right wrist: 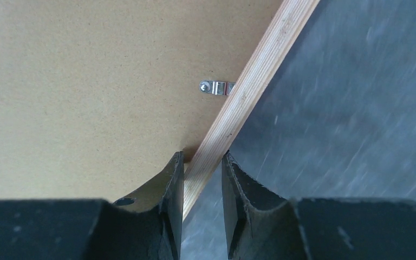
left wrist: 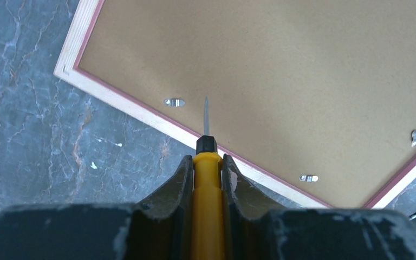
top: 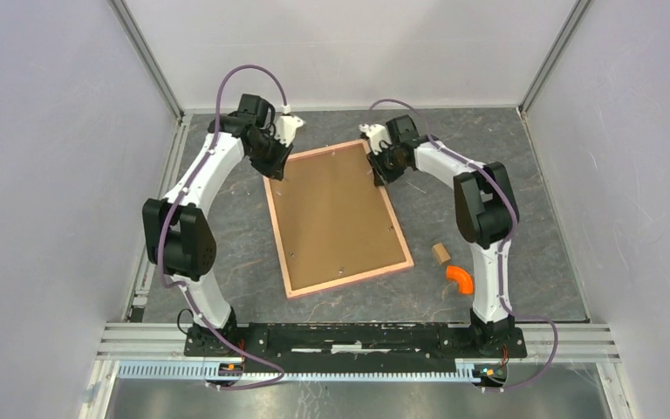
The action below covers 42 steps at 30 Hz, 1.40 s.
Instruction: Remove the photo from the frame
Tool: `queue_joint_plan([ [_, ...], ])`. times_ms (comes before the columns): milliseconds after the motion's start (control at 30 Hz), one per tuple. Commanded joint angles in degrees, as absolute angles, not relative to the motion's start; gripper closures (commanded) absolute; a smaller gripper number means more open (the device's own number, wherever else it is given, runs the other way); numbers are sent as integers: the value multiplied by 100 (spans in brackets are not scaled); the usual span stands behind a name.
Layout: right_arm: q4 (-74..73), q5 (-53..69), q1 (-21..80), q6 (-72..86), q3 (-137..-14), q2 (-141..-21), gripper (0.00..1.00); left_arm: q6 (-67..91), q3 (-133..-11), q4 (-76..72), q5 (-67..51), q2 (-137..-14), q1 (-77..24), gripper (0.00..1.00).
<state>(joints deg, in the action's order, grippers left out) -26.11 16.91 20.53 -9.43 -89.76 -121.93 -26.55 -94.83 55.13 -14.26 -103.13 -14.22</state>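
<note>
The frame (top: 336, 218) lies face down on the grey table, its brown fibreboard back up inside the pink rim. The photo is hidden under the back. My left gripper (top: 277, 166) is at the frame's far left corner, shut on a yellow-handled screwdriver (left wrist: 207, 179) whose metal tip hovers over the back beside a small metal clip (left wrist: 174, 102). My right gripper (top: 377, 175) is at the far right edge. In the right wrist view its jaws (right wrist: 201, 157) straddle the frame's rim (right wrist: 249, 86) and close on it, near another clip (right wrist: 216, 87).
A small wooden block (top: 440, 253) and an orange curved piece (top: 461, 278) lie on the table right of the frame. More clips (left wrist: 308, 178) sit along the back's edges. Pale walls enclose the table on three sides.
</note>
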Motion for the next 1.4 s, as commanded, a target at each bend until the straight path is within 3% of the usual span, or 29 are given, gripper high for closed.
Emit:
queue_joint_plan([
  [0,-3062,1386,2480,-3090,-10022,-12704,100,-2453,-9352,5405,-1850,-9957,-1206,98],
  [267,-2254,693,3235,-5401,-10003,-12571,100,-2480,-9112,5405,-1934,-9787,-964,98],
  [333,-1819,661,3242,-5189,-10047,-12440,87,-2490,-9058,5403,-1943,-9752,-918,98],
  [467,-1448,855,3242,-4304,-10093,-11888,44,-2514,-8955,5405,-1925,-9675,-824,98],
  [667,-1945,1810,3677,-2935,-8965,-10637,24,-2559,-8856,5405,-1929,-9565,-708,98],
  [833,-1205,1416,4604,-2186,-6975,-9615,23,-2395,-8712,5374,-2415,-9480,-358,98],
  [967,-810,1355,5258,-1883,-6165,-9308,23,-2280,-8594,5348,-2592,-9372,-88,98],
  [1367,-607,1163,6780,-1783,-6043,-9762,23,-2045,-8188,5221,-2654,-8839,-9,98],
])
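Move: The right hand pinches the frame's right rim near its far end. Its next place, the frame's near-left corner, lies about 31 cm back and 21 cm left, roughly level. The left long side's nearer clip is some 11 cm farther out than that corner; the near-right corner is about 22 cm back and 7 cm right of the right hand. From the left hand, holding the screwdriver, the near-left corner lies roughly 26 cm back, 3 cm right and 14 cm down. Leftwards, about 10 cm and slightly forward, the right hand drags the pinched rim, turning counter-clockwise, then opens and lets go. It rises clear, swings back roughly 30 cm and farther left over the panel, and sinks, fingers wide, towards the near-left corner. The left hand keeps the screwdriver raised, drifting left and slightly back. ##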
